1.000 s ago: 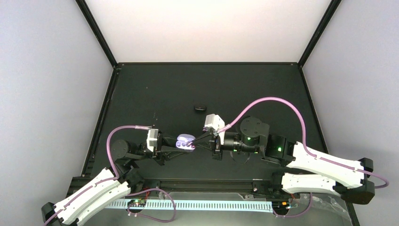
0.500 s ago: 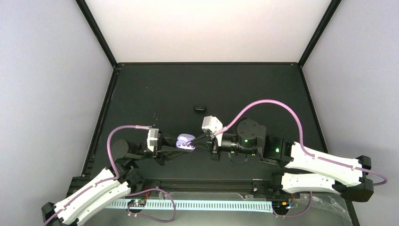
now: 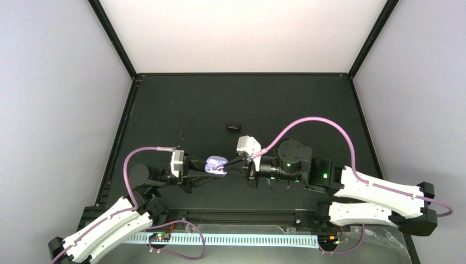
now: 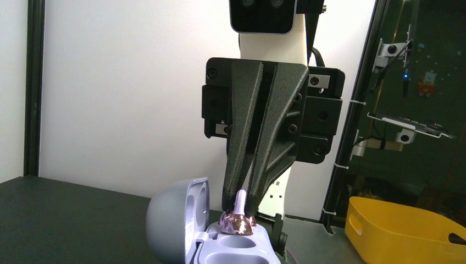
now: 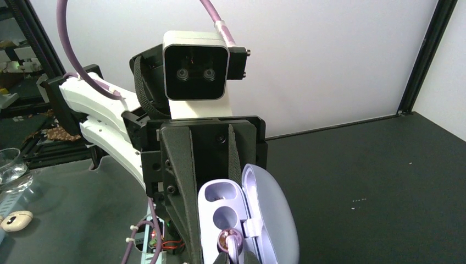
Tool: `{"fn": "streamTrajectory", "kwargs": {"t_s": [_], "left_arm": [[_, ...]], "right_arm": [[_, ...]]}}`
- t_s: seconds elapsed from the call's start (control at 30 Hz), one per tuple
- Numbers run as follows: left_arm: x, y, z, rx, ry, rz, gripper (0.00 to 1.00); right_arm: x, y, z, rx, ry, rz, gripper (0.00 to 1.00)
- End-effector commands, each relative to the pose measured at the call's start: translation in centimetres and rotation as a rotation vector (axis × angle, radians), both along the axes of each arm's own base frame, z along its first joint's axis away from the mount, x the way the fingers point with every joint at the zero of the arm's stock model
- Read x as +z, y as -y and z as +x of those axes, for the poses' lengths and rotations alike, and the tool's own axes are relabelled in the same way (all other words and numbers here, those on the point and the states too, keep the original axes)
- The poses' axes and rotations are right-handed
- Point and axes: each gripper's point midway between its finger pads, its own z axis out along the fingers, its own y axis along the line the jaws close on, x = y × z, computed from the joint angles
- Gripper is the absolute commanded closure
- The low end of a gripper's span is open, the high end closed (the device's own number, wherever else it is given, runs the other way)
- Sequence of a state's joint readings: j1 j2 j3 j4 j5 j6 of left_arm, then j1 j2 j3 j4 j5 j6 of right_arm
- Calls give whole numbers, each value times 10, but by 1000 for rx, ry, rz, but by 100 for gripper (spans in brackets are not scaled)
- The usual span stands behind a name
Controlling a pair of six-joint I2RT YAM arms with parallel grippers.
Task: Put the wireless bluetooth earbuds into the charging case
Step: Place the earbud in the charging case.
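Note:
A lavender charging case stands open, lid tipped up, with my left gripper shut on its base. Its black fingers flank the case in the right wrist view. My right gripper is shut on the pale stem of a purple-pink earbud. In the left wrist view, that bud rests on the socket at the end of the case nearest the right arm, between the right gripper tips. The other two recesses show nothing inside.
A small black oval object lies on the dark mat behind the grippers. A yellow bin sits off to the side. A glass and a beige pebble-shaped object stand beyond the table edge.
The right arm has shifted a little to the left, bringing the earbud against the case. The left arm and the case have stayed still.

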State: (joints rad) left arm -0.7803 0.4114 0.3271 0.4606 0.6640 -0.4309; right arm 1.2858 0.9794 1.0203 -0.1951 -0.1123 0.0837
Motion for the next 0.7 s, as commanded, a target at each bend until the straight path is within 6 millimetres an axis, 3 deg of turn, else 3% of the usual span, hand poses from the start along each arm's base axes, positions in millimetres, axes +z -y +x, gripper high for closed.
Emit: {"fn": "streamTrajectory", "kwargs": {"t_s": [0.0,0.23,0.67], "left_arm": [[39,-13,-10,11,78,-104,98],[38,-12,-10,8,75,-101,98],[30,-10,-4,36,77,-72,98]], "right_arm": [[-9,6,0,-15,0,-40,93],[-5,7,-1,-10,2,-30,90],[25,27,2,-65,4,68,70]]}}
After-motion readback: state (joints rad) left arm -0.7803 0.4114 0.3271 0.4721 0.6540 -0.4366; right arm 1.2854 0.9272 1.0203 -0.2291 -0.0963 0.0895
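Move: The earbud is already in the right half of the open charging case, its bridge between my right fingertips, about 1 cm below that hand point. The case's middle is roughly 2 cm left and 3 cm below my right hand. On the table some 36 cm below lie the black case, about 32 cm ahead and 3 cm right, and the loose earbud, about 21 cm ahead and 5 cm right. From my left hand, still gripping the case, the earbud is about 3 cm right and 2 cm up. I spread my right fingers off the earbud's bridge, to about a quarter open, easing slightly right at first. Then I draw that hand away from the case, about 1.5 cm to the right in all and, towards the end, 1 cm up, with hardly any wrist turn. My left hand stays put and keeps its grip on the case. ##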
